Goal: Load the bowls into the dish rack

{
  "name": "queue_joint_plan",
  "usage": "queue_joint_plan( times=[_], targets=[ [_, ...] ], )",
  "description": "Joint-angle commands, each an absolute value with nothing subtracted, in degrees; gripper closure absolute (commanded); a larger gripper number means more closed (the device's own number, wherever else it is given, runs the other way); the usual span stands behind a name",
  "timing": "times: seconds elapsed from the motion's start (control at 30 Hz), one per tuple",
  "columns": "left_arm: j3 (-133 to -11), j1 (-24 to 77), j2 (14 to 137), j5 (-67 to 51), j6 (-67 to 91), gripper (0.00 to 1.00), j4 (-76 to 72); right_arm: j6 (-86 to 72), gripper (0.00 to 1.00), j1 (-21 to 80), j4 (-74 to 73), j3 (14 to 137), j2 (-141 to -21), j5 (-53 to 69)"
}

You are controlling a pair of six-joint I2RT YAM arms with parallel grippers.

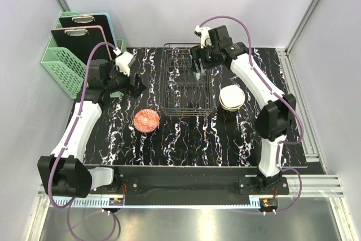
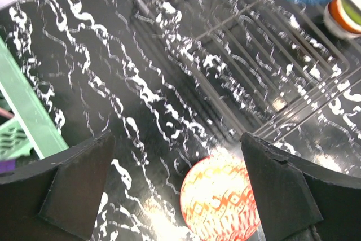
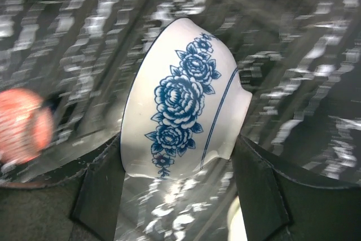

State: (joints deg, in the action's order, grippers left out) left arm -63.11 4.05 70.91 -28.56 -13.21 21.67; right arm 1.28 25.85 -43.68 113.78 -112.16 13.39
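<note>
My right gripper (image 1: 198,71) hangs over the far part of the dark wire dish rack (image 1: 186,86), shut on a white bowl with blue flowers (image 3: 183,103) that lies on its side between the fingers (image 3: 104,187). My left gripper (image 1: 131,87) is open and empty, left of the rack and above the table. The orange patterned bowl (image 1: 146,121) sits upside down on the table in front of the rack's left corner. In the left wrist view it (image 2: 220,198) lies below the gripper (image 2: 177,139), near the right finger. A stack of bowls (image 1: 232,97), white on top, stands right of the rack.
A mint green lattice basket (image 1: 67,63) holding clipboards stands at the far left, and its edge shows in the left wrist view (image 2: 25,119). The tabletop (image 1: 186,145) is black marble with white veins. Metal frame posts stand at the back corners.
</note>
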Motion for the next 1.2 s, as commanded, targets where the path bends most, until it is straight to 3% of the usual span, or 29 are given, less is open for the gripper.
queue_joint_plan(
  times=[0.0,0.4,1.17],
  targets=[
    [-61.26,2.55,68.82,-27.42,-15.56,0.01,22.32,6.41,1.00,26.54,-43.68,119.87,-116.18,-2.09],
    [-54.94,0.09,66.10,-27.33,-17.14,0.01,22.68,10.19,1.00,28.56,-41.32,129.81,-125.77,-17.83],
    [-49.40,-3.43,63.11,-29.53,-17.93,0.01,21.88,12.83,1.00,32.69,-38.06,132.89,-135.09,-23.64]
  ],
)
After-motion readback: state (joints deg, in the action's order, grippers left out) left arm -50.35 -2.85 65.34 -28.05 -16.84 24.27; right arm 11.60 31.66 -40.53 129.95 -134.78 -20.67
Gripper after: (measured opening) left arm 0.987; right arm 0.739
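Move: The blue-and-white bowl is already held in the right hand; the dish rack it is taken to has its middle about 6 cm ahead of that hand, 4 cm to its left and 18 cm below. From the same hand, the white stack lies some 17 cm right and 4 cm back, and the red patterned bowl 23 cm left and 16 cm back, both about 20 cm lower. The empty left hand has the red bowl roughly 7 cm back, 4 cm right and 21 cm below, with the dish rack's middle 15 cm ahead, 22 cm right and 19 cm below. The blue-and-white bowl, still pinched, is carried by the right hand about 9 cm forward while sinking nearly as far into the right half of the rack, veering right at first, then easing back left; the wrist turns some 30 degrees until the fingers point forward and down. Meanwhile the wide-open left hand sinks about 7 cm towards the red bowl's level, easing back and left. ##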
